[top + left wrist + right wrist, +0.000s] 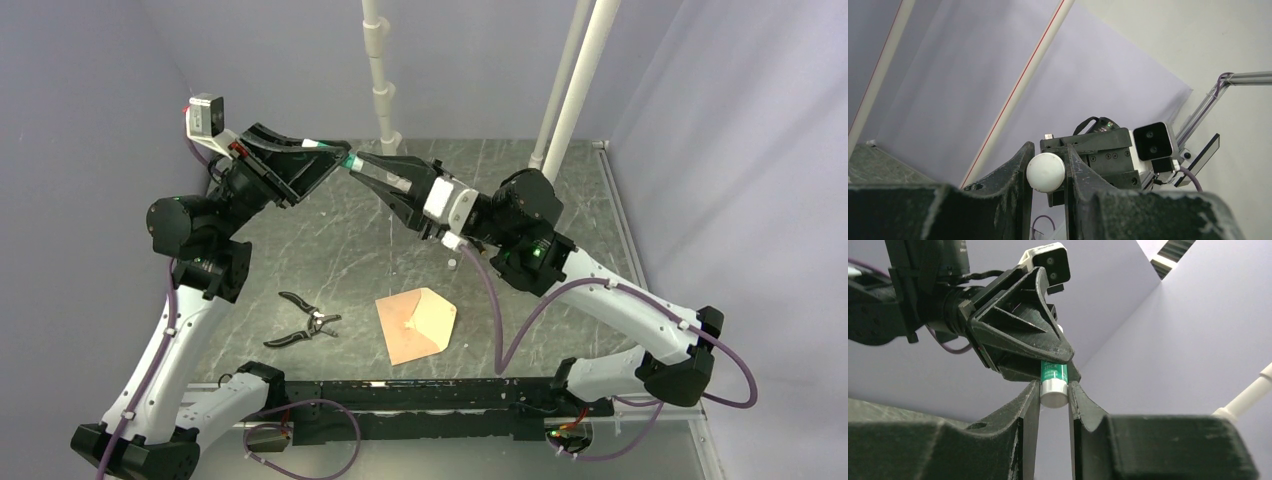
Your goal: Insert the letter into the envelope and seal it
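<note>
A pinkish-tan envelope [418,325] lies flat on the dark table, its pointed flap open toward the right. The letter does not show as a separate sheet. High above the back of the table a glue stick [349,160] with a green label and white ends hangs between both grippers. My left gripper [335,153] is shut on one end; the stick's round white end [1046,172] sits between its fingers. My right gripper [1054,390] faces it and is shut on the white cap [1054,395], below the green label [1054,372].
Black-handled pliers [305,323] lie left of the envelope. White poles [380,70] [575,80] rise at the back. Grey walls close in the table on three sides, and a black rail [430,395] runs along the near edge.
</note>
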`<state>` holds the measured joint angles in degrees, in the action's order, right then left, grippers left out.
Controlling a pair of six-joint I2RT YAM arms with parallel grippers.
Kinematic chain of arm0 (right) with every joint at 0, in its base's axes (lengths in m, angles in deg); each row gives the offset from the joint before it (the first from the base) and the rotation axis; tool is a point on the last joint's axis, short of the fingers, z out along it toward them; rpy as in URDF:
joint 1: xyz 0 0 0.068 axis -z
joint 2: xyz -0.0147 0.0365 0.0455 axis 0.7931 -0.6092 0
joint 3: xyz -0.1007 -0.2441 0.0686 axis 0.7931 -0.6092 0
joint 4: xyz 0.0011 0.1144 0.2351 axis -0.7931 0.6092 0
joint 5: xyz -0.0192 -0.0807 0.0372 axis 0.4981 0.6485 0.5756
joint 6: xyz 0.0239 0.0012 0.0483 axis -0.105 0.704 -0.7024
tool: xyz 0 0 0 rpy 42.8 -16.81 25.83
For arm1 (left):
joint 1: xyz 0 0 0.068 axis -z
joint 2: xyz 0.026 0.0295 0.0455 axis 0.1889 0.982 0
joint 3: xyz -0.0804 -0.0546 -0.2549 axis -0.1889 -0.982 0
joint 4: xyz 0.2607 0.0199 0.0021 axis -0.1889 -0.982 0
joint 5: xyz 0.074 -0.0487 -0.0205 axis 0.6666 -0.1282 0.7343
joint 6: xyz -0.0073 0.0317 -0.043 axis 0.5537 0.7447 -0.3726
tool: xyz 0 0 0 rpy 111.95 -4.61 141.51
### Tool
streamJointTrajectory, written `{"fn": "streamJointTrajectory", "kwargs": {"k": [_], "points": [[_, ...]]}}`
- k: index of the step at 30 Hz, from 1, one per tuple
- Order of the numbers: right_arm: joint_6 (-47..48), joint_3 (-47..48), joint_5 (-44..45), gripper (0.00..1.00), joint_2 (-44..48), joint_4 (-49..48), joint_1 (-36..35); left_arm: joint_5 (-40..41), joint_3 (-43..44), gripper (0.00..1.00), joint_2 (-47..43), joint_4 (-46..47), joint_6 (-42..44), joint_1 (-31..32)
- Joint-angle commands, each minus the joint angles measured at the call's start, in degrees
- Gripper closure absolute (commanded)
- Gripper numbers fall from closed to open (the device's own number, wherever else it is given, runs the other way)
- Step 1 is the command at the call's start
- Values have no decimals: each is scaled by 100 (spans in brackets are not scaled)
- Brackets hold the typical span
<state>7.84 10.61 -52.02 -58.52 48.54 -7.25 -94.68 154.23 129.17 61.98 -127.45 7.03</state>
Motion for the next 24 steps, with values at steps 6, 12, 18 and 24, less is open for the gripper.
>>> {"fn": "streamJointTrajectory", "kwargs": {"k": [6,12,18,24], "points": [[-3005,423,402,100,40,-47,21,-613,209,98,-114,836,841,11],[-5509,-31,879,100,309,-624,106,-1590,26,98,-255,2844,1502,11],[-6980,-145,1100,100,427,-787,196,-2470,506,97,118,3822,901,11],[-8440,-144,1306,100,394,-889,198,-2804,691,98,271,4248,662,11]]}}
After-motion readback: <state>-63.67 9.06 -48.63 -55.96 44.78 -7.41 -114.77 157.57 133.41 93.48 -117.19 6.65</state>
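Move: Between both hands in mid-air, the uncapped glue stick is already held: its middle is about 2 cm left and 1 cm back of the left hand, and about 4 cm left of the right hand, which has its white right-hand end. The envelope lies some 50 cm below, roughly 9 cm right and 3 cm back of the left hand. The small white cap is about 13 cm ahead and 17 cm right of that hand, also on the table. Twisting the glue stick between them, the hands roll opposite ways about its roughly left-right length: the right hand's top swings forward some 60 degrees, also swinging counter-clockwise, while the left hand's rolls back about 45. Both keep their pinch, right fingers on the white end and left on the green tube, and draw back together, the left about 7 cm, the right 5. ##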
